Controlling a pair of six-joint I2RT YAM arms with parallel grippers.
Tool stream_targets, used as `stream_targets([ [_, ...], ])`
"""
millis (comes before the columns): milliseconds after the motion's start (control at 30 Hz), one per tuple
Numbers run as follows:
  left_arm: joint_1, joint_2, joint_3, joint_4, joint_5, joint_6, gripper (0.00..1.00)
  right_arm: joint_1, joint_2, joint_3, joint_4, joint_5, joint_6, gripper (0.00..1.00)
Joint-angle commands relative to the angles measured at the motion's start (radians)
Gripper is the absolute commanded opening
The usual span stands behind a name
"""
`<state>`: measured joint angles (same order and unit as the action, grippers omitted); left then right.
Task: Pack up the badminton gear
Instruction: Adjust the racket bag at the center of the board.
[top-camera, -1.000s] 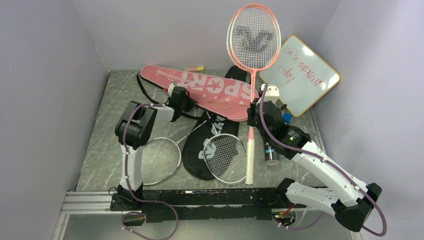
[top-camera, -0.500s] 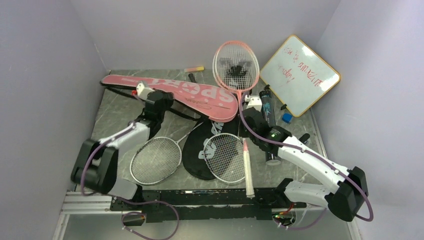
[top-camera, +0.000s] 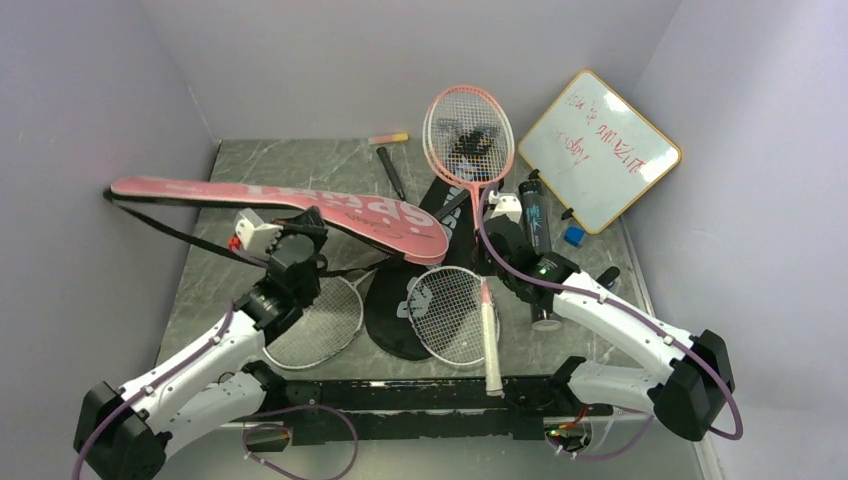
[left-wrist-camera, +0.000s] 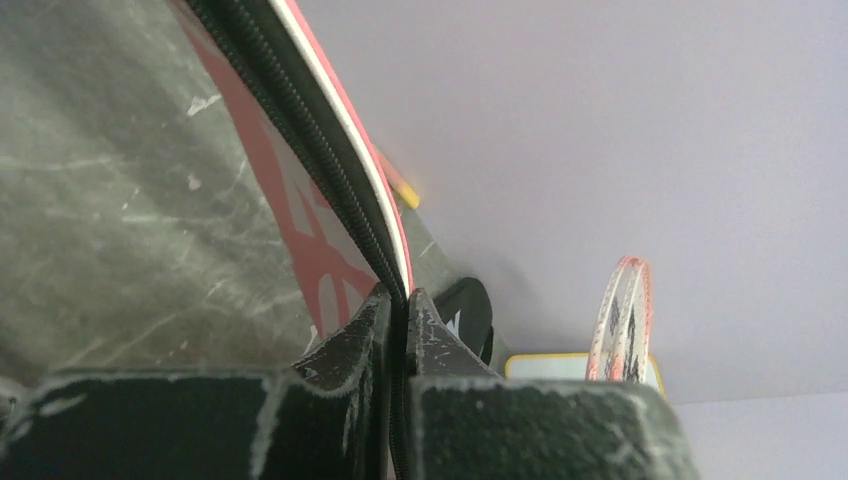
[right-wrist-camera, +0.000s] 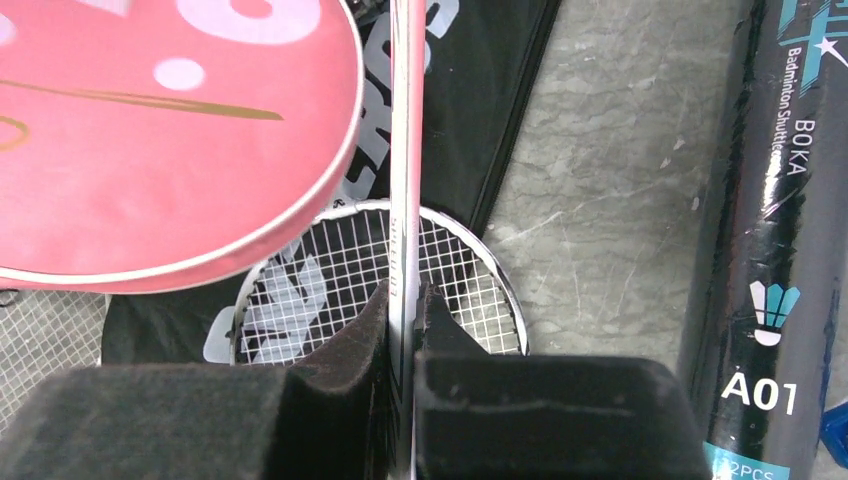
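Observation:
My left gripper (top-camera: 300, 235) is shut on the black zipper edge of the pink "SPORT" cover (top-camera: 300, 200) and holds it lifted over the table's left half. In the left wrist view my gripper (left-wrist-camera: 400, 300) pinches that cover's edge (left-wrist-camera: 300, 220). My right gripper (top-camera: 490, 235) is shut on the shaft of the pink-framed racket (top-camera: 468, 135), head toward the back wall, white handle toward the front. In the right wrist view my gripper (right-wrist-camera: 403, 300) clamps the shaft (right-wrist-camera: 405, 150). Two white-framed rackets (top-camera: 315, 320) (top-camera: 450, 310) and the black "CROSSWAY" cover (top-camera: 395, 310) lie below. No shuttlecocks show.
A dark shuttle tube (top-camera: 534, 215) lies beside the right arm, also in the right wrist view (right-wrist-camera: 770, 250). The whiteboard (top-camera: 600, 150) leans at the back right. A pink-yellow marker (top-camera: 388, 138) and a black grip (top-camera: 390, 172) lie at the back. Walls close in on three sides.
My left arm has pulled back toward the near left, carrying the pink cover leftward and up. My right arm has lowered the pink racket from high against the back wall.

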<state>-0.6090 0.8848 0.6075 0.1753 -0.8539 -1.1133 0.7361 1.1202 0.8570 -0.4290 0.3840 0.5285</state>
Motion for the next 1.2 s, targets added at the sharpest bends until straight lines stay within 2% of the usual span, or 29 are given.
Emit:
stream_targets([
  [0, -0.145, 0.021, -0.059, 0.05, -0.292, -0.223, 0.05, -0.004, -0.035, 0.025, 0.094, 0.029, 0.019, 0.0],
  [67, -0.207, 0.087, -0.069, 0.218, -0.337, -0.196, 0.05, -0.003, -0.038, 0.029, 0.086, 0.032, 0.019, 0.0],
  [167, -0.244, 0.231, 0.015, 0.405, -0.372, -0.122, 0.05, -0.003, -0.045, 0.043, 0.057, 0.044, 0.018, 0.0],
  [300, -0.273, 0.393, 0.201, 0.462, -0.433, -0.036, 0.05, -0.004, -0.093, 0.058, 0.004, 0.103, 0.024, 0.0],
  [400, -0.34, 0.521, 0.311, 0.476, -0.566, 0.002, 0.06, -0.006, -0.144, 0.059, -0.025, 0.184, 0.045, 0.0],
  [467, -0.405, 0.603, 0.401, 0.411, -0.654, -0.05, 0.25, -0.009, -0.172, 0.059, -0.027, 0.217, 0.063, 0.0],
  [500, -0.435, 0.641, 0.434, 0.363, -0.668, -0.071, 0.41, -0.009, -0.18, 0.063, -0.026, 0.225, 0.066, 0.0],
  [567, -0.479, 0.706, 0.487, 0.273, -0.665, -0.1, 0.83, -0.01, -0.188, 0.08, -0.036, 0.23, 0.066, 0.0],
  [600, -0.494, 0.727, 0.503, 0.19, -0.651, -0.145, 0.95, -0.01, -0.19, 0.089, -0.044, 0.231, 0.063, 0.0],
  [700, -0.504, 0.755, 0.557, -0.217, -0.512, -0.458, 0.97, -0.011, -0.204, 0.1, -0.069, 0.245, 0.057, 0.0],
  [767, -0.506, 0.765, 0.606, -0.429, -0.421, -0.5, 0.97, -0.011, -0.222, 0.096, -0.074, 0.249, 0.058, 0.0],
  [867, -0.513, 0.766, 0.672, -0.616, -0.338, -0.364, 0.97, -0.012, -0.243, 0.092, -0.072, 0.244, 0.058, 0.0],
  [900, -0.511, 0.759, 0.685, -0.643, -0.315, -0.271, 0.97, -0.011, -0.245, 0.095, -0.073, 0.237, 0.056, 0.0],
  [1000, -0.5, 0.706, 0.663, -0.509, -0.233, 0.231, 0.97, -0.013, -0.247, 0.111, -0.083, 0.228, 0.051, 0.0],
  [1067, -0.476, 0.639, 0.589, -0.373, -0.058, 0.567, 0.97, -0.013, -0.254, 0.117, -0.091, 0.221, 0.042, 0.0],
  [1133, -0.448, 0.558, 0.486, -0.28, 0.156, 0.777, 0.97, -0.013, -0.266, 0.119, -0.095, 0.218, 0.032, 0.0],
  [1167, -0.43, 0.522, 0.452, -0.273, 0.242, 0.836, 0.97, -0.012, -0.274, 0.117, -0.098, 0.215, 0.029, 0.0],
])
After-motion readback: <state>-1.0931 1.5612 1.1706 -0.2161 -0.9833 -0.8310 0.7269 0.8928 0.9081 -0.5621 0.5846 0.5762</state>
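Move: Beyond the left hand, which still pinches the pink racket bag's edge, the bag's laying place in the middle of the board is about 11 cm ahead, 15 cm right and 26 cm down. At roughly that depth too, the left white racket head lies 17 cm back and straight in line, the right one 16 cm back and 34 cm right. From the right hand, that laying place is some 17 cm ahead, 26 cm left and 15 cm below; the shuttle tube is 7 cm ahead, 16 cm right. Swinging the pink bag about 22 cm to its right, the left hand dips, rises again and opens wide near the top of that rise, letting go of the bag; it then sinks to some 6 cm below its start, rolling left side up with the fingers tipping down. Keeping its grip on the pink rackets, the right hand lifts them about 7 cm and carries them 5 cm right, turning slightly clockwise. ##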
